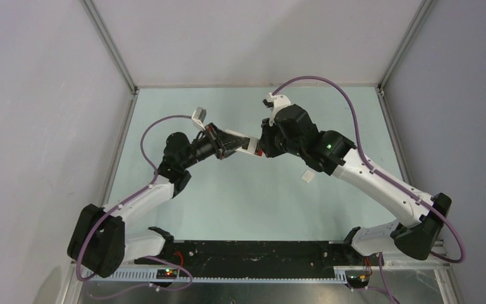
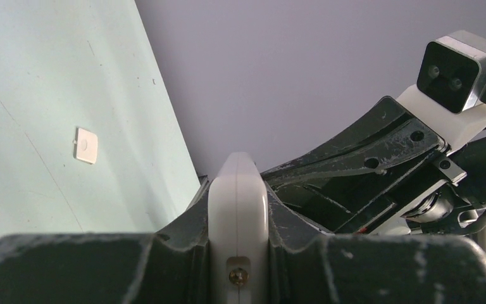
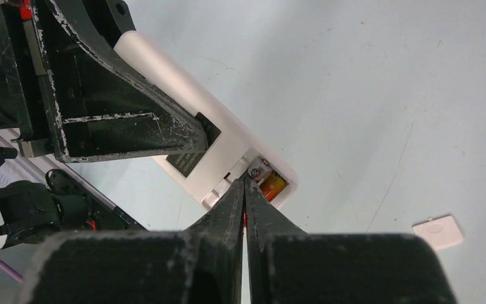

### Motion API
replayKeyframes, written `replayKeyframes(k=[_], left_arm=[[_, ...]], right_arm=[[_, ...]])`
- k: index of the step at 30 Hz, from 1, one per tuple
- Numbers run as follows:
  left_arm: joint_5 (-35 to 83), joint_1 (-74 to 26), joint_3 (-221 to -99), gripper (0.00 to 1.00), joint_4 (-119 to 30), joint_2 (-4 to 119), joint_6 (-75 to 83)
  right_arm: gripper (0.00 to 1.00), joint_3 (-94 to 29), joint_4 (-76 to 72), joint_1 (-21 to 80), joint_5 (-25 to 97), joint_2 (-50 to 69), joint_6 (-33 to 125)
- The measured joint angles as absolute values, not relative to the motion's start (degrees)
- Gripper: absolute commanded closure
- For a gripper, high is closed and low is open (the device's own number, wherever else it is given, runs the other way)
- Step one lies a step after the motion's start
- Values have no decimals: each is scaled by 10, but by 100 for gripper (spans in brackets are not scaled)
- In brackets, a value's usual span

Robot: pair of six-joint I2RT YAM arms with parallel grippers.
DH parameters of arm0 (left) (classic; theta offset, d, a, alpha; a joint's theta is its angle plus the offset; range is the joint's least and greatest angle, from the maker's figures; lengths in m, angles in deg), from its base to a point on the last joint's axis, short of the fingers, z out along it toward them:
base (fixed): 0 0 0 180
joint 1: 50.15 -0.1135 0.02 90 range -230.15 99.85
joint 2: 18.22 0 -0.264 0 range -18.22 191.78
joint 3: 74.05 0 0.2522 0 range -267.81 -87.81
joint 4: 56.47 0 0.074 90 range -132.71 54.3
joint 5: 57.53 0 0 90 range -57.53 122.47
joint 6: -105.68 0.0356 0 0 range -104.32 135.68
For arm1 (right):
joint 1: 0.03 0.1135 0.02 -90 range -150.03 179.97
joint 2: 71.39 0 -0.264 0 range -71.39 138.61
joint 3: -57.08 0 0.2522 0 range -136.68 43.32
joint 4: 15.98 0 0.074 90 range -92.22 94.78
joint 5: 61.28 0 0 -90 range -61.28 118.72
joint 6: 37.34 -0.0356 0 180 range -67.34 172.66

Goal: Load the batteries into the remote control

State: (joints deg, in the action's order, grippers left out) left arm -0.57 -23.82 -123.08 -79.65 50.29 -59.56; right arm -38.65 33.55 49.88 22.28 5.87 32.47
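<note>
The remote control (image 3: 205, 133) hangs above the table with its plain white back facing the right wrist camera, and my left gripper (image 2: 237, 218) is shut on its front and back. Its battery compartment at the free end stands uncovered. An orange-red battery (image 3: 274, 185) lies in it, and beside that one shows the metal end of a second battery (image 3: 261, 169). My right gripper (image 3: 245, 182) is shut, with its tips pressed together at the compartment against the batteries. In the top view the two grippers (image 1: 231, 144) (image 1: 258, 149) meet over the middle of the table.
A small white square cover piece (image 3: 438, 232) lies flat on the pale green table (image 1: 240, 202), below the right arm's wrist in the top view (image 1: 307, 177). Grey walls and an aluminium frame (image 1: 111, 47) enclose the table.
</note>
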Motion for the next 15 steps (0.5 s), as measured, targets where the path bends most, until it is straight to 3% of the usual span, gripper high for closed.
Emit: replayKeyframes(k=[4,9,15], left_arm=[[-7,-238,-1231,100,-802,503,-594],[-9,-237,-1231,100,-822,503,-604],[-15,-233,-1231,100,-827,504,-610]], right_arm=[[93,-402,357,503,219,63,317],[73,-441,387,503,218,73,313],[70,-471,403,502,215,73,314]])
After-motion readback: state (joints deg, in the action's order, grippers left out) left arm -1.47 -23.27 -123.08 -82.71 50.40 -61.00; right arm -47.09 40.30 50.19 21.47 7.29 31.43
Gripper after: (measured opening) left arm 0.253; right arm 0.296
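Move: At the right fingertips, roughly 1 cm below the nearly shut pads, lie the two batteries in the remote control's open compartment. The remote's middle is some 5 cm to the left of the right hand and 2 cm farther out, still gripped by the left fingers. The battery cover rests on the table about 17 cm to the right of the right hand, 2 cm back and some 26 cm below. From the left hand the batteries sit about 7 cm to the right, 3 cm back and about level. Lifting off the batteries, the right hand rises about 3 cm, almost straight up, slowly at first and then steadily, and its nearly closed fingers spread partway once it is on its way. The left hand keeps its grip on the remote control and comes up about 1 cm as the right fingertips leave it, barely turning. ##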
